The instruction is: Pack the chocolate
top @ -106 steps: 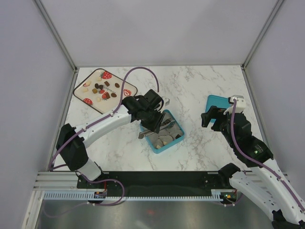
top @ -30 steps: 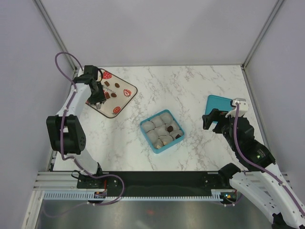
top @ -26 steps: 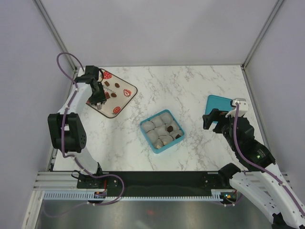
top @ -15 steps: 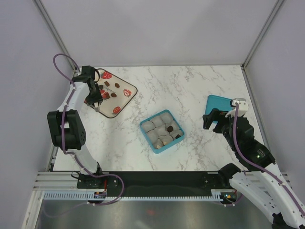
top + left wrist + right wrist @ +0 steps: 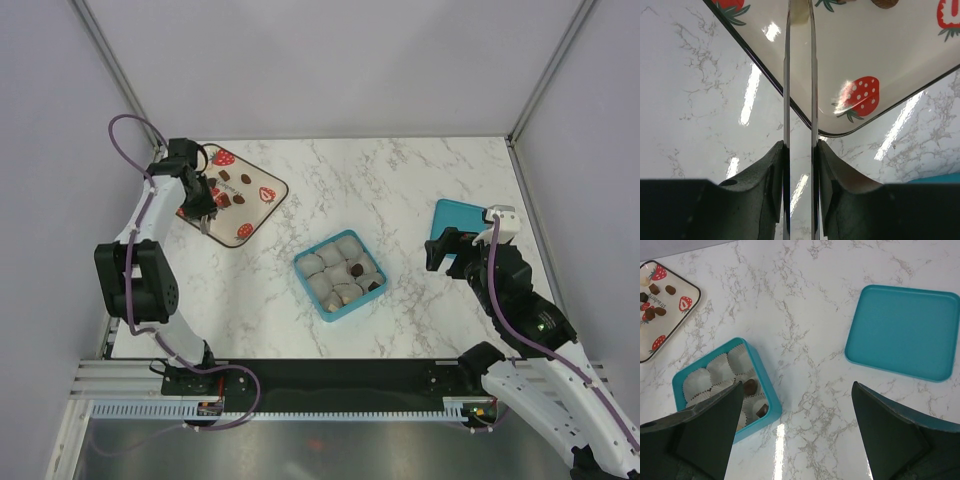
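Several small brown chocolate pieces [image 5: 225, 198] lie on a cream tray with strawberry prints [image 5: 252, 222]. Three more chocolates [image 5: 355, 268] sit in paper cups inside the teal box [image 5: 312, 297]. My left gripper [image 5: 198, 205] hangs over the tray's left part, shut on metal tweezers [image 5: 814, 75] whose arms reach out over the tray [image 5: 880, 60]. Their tips run off the top of the left wrist view, so I cannot tell whether they hold a piece. My right gripper [image 5: 797, 390] stands wide open and holds nothing, above the marble between the box [image 5: 767, 390] and the teal lid [image 5: 905, 330].
The teal lid [image 5: 455, 215] lies flat at the right, partly under my right gripper [image 5: 445, 250]. White walls and metal rails close in the table on three sides. The tray sits tight in the far left corner.
My left arm has swung from the teal box to the tray, then edged slightly left over it. Its jaws have squeezed the tweezers narrower. The right arm has not moved.
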Motion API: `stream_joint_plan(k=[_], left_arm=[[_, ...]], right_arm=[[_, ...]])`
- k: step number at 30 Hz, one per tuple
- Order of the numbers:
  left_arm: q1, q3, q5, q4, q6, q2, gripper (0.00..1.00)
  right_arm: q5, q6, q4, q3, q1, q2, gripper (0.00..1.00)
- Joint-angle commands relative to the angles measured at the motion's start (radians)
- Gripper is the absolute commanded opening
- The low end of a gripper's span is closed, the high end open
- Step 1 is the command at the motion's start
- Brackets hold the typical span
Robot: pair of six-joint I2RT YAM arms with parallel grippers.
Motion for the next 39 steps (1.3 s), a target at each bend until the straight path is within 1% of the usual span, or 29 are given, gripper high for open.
stream_joint_plan(k=[1, 5, 6, 10, 13, 14, 16, 17, 19, 20, 26, 32, 39], left_arm=[[-0.012, -0.004, 0.050, 0.009, 0.035, -0.108, 0.36], [-0.032, -0.003, 0.113, -0.011, 0.038, -0.175, 0.34], [-0.069, 0.000, 0.116, -0.021, 0.042, -0.187, 0.34], [-0.142, 0.014, 0.132, -0.056, 0.053, -0.233, 0.33], [-0.228, 0.022, 0.142, -0.075, 0.056, -0.257, 0.33], [-0.282, 0.022, 0.148, -0.079, 0.058, -0.264, 0.33], [-0.334, 0.025, 0.142, -0.093, 0.049, -0.276, 0.33], [-0.386, 0.025, 0.144, -0.095, 0.044, -0.280, 0.33], [-0.437, 0.023, 0.155, -0.093, 0.029, -0.291, 0.33], [-0.484, 0.022, 0.174, -0.086, 0.023, -0.291, 0.33], [-0.633, 0.016, 0.182, -0.083, 0.001, -0.273, 0.32], [-0.741, -0.018, 0.195, -0.076, -0.017, -0.293, 0.32], [-0.811, -0.069, 0.241, -0.080, -0.031, -0.310, 0.32]], right_arm=[[-0.001, 0.008, 0.028, 0.022, 0.000, 0.000, 0.97], [0.001, 0.008, 0.028, 0.025, 0.000, 0.010, 0.97], [0.002, 0.005, 0.026, 0.026, 0.000, 0.012, 0.97], [0.016, 0.000, 0.020, 0.029, 0.000, 0.020, 0.97], [0.025, -0.001, 0.017, 0.029, -0.002, 0.026, 0.97], [0.024, 0.000, 0.015, 0.029, 0.000, 0.033, 0.97], [0.025, 0.005, 0.015, 0.029, 0.000, 0.036, 0.97], [0.024, 0.005, 0.017, 0.029, 0.000, 0.040, 0.97], [0.019, 0.008, 0.015, 0.031, 0.000, 0.044, 0.97], [0.018, 0.012, 0.017, 0.031, 0.001, 0.049, 0.97], [0.011, 0.022, 0.019, 0.032, 0.000, 0.066, 0.97], [0.010, 0.020, 0.017, 0.032, 0.000, 0.058, 0.97], [0.002, 0.026, 0.019, 0.029, 0.000, 0.060, 0.97]])
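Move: The left hand holds tongs gripping a cream chocolate; the blue box lies about 33 cm to its right, 17 cm back and 10 cm below. The printed tray's middle is about 3 cm right and 5 cm ahead, and the round brown chocolate in the box about 36 cm right and 15 cm back. From the right hand the box is roughly 18 cm left, 4 cm back and 22 cm below. Left hand lifts the tongs-held chocolate about 7 cm, swinging right and back over the box, turning 50 degrees clockwise. ##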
